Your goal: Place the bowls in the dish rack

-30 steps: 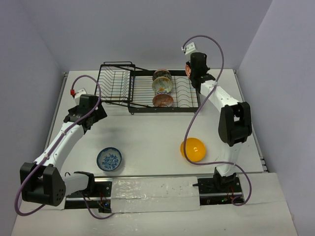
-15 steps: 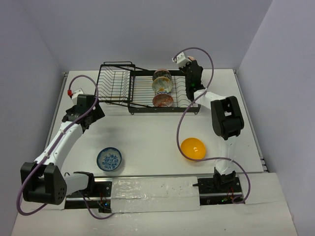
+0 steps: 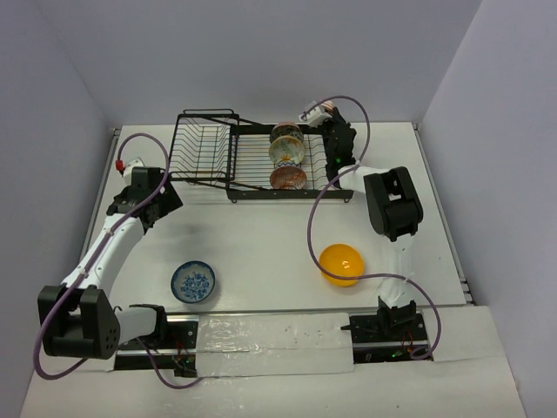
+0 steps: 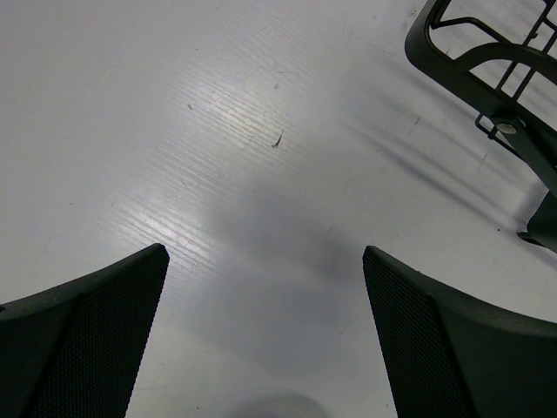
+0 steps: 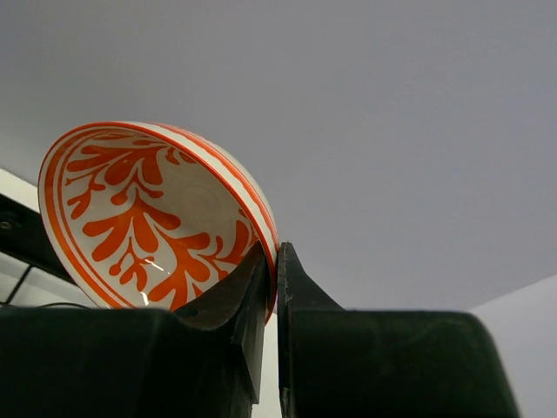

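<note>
The black wire dish rack [image 3: 252, 161] stands at the back of the table, and its corner [image 4: 487, 61] shows in the left wrist view. Three patterned bowls [image 3: 286, 155] stand on edge in its dividers. My right gripper [image 3: 331, 122] is shut on the rim of an orange-red floral bowl [image 5: 148, 218], holding it tilted above the rack's right end [image 3: 324, 110]. A plain orange-yellow bowl [image 3: 340, 264] and a blue patterned bowl [image 3: 193, 281] sit on the table in front. My left gripper [image 4: 265, 252] [image 3: 161, 200] hangs open over bare table, left of the rack.
Grey walls close in the white table [image 3: 261, 235] at the back and on both sides. The right arm's elbow [image 3: 390, 202] stands to the right of the rack and the orange-yellow bowl. Purple cables loop over both arms.
My right arm has swung left with the floral bowl, from beyond the rack's right end to over it. The left gripper has drifted slightly to the left.
</note>
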Robot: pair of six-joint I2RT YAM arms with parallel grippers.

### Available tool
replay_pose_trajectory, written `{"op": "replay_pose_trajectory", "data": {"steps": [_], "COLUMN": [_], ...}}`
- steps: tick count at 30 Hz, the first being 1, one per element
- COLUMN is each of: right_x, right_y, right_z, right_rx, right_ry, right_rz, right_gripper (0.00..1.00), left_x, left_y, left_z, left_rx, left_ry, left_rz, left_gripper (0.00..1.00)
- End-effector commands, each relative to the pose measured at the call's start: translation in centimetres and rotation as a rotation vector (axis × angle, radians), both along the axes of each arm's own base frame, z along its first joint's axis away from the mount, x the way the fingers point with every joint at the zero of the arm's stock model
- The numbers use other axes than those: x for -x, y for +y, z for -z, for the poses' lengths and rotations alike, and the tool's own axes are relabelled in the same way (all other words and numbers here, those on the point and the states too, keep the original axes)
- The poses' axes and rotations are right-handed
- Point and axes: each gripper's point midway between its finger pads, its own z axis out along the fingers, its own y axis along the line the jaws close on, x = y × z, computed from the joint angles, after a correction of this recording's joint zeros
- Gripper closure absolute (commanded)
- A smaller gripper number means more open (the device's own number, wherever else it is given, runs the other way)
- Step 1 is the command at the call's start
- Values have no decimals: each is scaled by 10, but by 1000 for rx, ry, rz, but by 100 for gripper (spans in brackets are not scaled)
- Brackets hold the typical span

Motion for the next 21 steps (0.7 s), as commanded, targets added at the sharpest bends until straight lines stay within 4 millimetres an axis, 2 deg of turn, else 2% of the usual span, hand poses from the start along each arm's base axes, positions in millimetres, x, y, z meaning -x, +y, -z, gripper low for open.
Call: {"op": "replay_pose_trajectory", "data": {"steps": [1,2,3,8,14,21], "right_x": [10,8,7,8,8,8], "right_y": [-2,-11,-12,-21,-30,-30], "right_z": [-57,-53,-43,-27,-14,-5], "right_rx": [-88,-99,-106,-142,-200,-224], "right_ry": [-154,-134,-92,-45,-30,-22], "right_rz": [-85,-89,-101,-150,-177,-211], "right_gripper": [100,100,100,100,100,100], "left_x": [-9,-9,-8,-10,-10,-11], "left_y": [1,3,5,6,10,14], "left_z": [-12,-13,-14,-13,-10,-7], "left_rx": [5,5,6,14,19,32], "left_ry": [-34,-39,-40,-38,-29,-21], "left_rz": [14,8,4,4,-5,-13], "left_gripper": [1,1,1,1,1,1]}}
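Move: Over the rear right part of the dish rack, the right hand holds the orange-leaf bowl by its rim; the slot it is going to lies some 14 cm below and 2 cm back, about 1 cm left. Already racked are the black-patterned bowl, about 13 cm left and 1 cm back of the hand, and the floral bowl, 13 cm left and 8 cm back. From the empty left hand, the slot is roughly 28 cm ahead, 60 cm right and 5 cm lower. Lowering the orange-leaf bowl about 6 cm towards the rear right of the dish rack, the right hand also shifts some 3.5 cm to its right, then nearly stops. Meanwhile it turns about 10 degrees counter-clockwise, tips its fingers downward and rolls its left side up by a similar amount. The fingers keep their pinch on the rim. ##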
